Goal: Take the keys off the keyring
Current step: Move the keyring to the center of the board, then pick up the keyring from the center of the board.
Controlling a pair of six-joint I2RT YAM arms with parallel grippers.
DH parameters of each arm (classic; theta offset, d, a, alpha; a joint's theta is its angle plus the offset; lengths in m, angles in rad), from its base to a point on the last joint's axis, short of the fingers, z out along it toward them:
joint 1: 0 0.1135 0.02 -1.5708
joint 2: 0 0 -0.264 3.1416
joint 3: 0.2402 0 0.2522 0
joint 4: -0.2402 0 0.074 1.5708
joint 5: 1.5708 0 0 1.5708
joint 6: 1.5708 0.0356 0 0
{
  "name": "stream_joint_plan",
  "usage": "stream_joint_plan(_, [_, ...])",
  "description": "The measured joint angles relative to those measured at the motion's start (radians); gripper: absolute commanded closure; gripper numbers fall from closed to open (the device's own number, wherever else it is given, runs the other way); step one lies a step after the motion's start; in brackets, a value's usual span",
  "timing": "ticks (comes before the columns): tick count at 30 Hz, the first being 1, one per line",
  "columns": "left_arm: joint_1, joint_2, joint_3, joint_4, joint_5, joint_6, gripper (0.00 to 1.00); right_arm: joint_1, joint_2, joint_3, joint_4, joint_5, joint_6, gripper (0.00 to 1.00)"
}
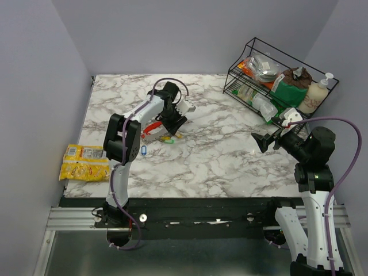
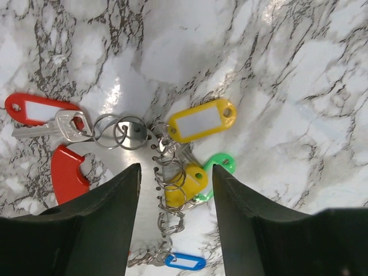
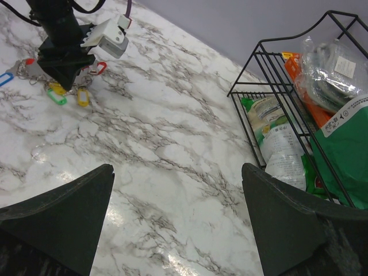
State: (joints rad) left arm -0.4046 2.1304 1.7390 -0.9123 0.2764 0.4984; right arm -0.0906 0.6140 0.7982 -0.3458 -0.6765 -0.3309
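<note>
The keyring lies flat on the marble, with a red part (image 2: 66, 172) and a grey metal plate (image 2: 138, 178) with small holes; in the top view the keyring (image 1: 152, 130) sits just left of my left gripper (image 1: 172, 124). Ringed to it are a red-tagged key (image 2: 40, 109), a large yellow tag (image 2: 201, 119), a green tag (image 2: 223, 163), a small yellow tag (image 2: 185, 184) and a blue tag (image 2: 185, 261). My left gripper (image 2: 175, 172) hovers open, with the small yellow tag and several wire rings between its fingers, neither touching them. My right gripper (image 3: 177, 172) is open over bare marble at the right.
A black wire rack (image 1: 256, 49) holding packets stands at the back right, with a soap bottle (image 1: 315, 95) in its right end. A yellow snack packet (image 1: 86, 162) lies at the table's left edge. Walls close in the left, back and right sides.
</note>
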Motion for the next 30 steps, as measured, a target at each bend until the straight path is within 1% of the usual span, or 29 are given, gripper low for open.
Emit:
stream_joint_plan(2, [-0.013,0.0,0.0,0.005,-0.005,-0.002,0.45,0.0,0.0,0.0,0.0,0.0,0.0,0.0])
stream_joint_plan(4, [-0.023,0.002,0.0,0.013,-0.01,-0.009,0.47,0.0,0.0,0.0,0.0,0.0,0.0,0.0])
stream_joint_plan(6, [-0.029,0.006,0.0,0.02,-0.015,-0.015,0.53,0.0,0.0,0.0,0.0,0.0,0.0,0.0])
stream_joint_plan(10, [-0.034,0.029,0.0,0.036,-0.034,-0.026,0.59,0.0,0.0,0.0,0.0,0.0,0.0,0.0])
stream_joint_plan(12, [-0.035,0.043,0.0,0.045,-0.048,-0.033,0.59,0.0,0.0,0.0,0.0,0.0,0.0,0.0])
stream_joint_plan(13, [-0.036,0.046,0.0,0.049,-0.055,-0.034,0.63,0.0,0.0,0.0,0.0,0.0,0.0,0.0])
stream_joint_plan(15, [-0.036,0.046,0.0,0.058,-0.068,-0.04,0.67,0.0,0.0,0.0,0.0,0.0,0.0,0.0])
stream_joint_plan(16, [-0.036,0.046,0.0,0.062,-0.076,-0.04,0.71,0.0,0.0,0.0,0.0,0.0,0.0,0.0])
stream_joint_plan(17, [-0.036,0.046,0.0,0.065,-0.083,-0.04,0.74,0.0,0.0,0.0,0.0,0.0,0.0,0.0])
stream_joint_plan(18, [-0.036,0.046,0.0,0.068,-0.087,-0.042,0.74,0.0,0.0,0.0,0.0,0.0,0.0,0.0])
stream_joint_plan(20, [-0.036,0.046,0.0,0.075,-0.097,-0.043,0.77,0.0,0.0,0.0,0.0,0.0,-0.001,0.0])
stream_joint_plan(23, [-0.036,0.047,0.0,0.078,-0.105,-0.047,0.77,0.0,0.0,0.0,0.0,0.0,-0.003,0.0])
stream_joint_plan(25, [-0.036,0.047,0.0,0.078,-0.106,-0.048,0.84,0.0,0.0,0.0,0.0,0.0,-0.003,0.0])
stream_joint_plan(26, [-0.036,0.047,0.0,0.078,-0.106,-0.048,0.91,0.0,0.0,0.0,0.0,0.0,-0.003,0.0])
stream_joint_plan(27, [-0.036,0.047,0.0,0.078,-0.105,-0.048,0.94,0.0,0.0,0.0,0.0,0.0,-0.003,0.0])
stream_joint_plan(28, [-0.036,0.047,0.0,0.079,-0.105,-0.048,1.0,0.0,0.0,0.0,0.0,0.0,-0.003,0.0])
stream_joint_plan(30, [-0.036,0.044,0.0,0.079,-0.103,-0.051,1.0,0.0,0.0,0.0,0.0,0.0,-0.004,0.0])
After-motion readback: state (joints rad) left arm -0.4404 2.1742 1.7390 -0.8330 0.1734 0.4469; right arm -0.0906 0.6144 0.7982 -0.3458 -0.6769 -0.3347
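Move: The left hand's open fingers hang just over the keyring's tagged end; its linking ring lies about 1 cm ahead, 1 cm right and 2 cm below. The upper yellow tag is some 3 cm right and 1 cm back, the lower yellow tag 2 cm left and 1 cm back, the green tag 3 cm back and 1 cm left. The red handle sits about 7 cm left, 3 cm ahead. From the right hand that ring is roughly 15 cm ahead, 34 cm left, 27 cm below. The left hand edges about 1 cm to its right, then sinks some 2 cm to the keyring's linking ring beside the upper yellow tag. Low over the board it eases about 1.5 cm forward while the fingers, narrowing all along from over half open, come together almost shut with their tips on that ring, the wrist turning only some 5 degrees. ##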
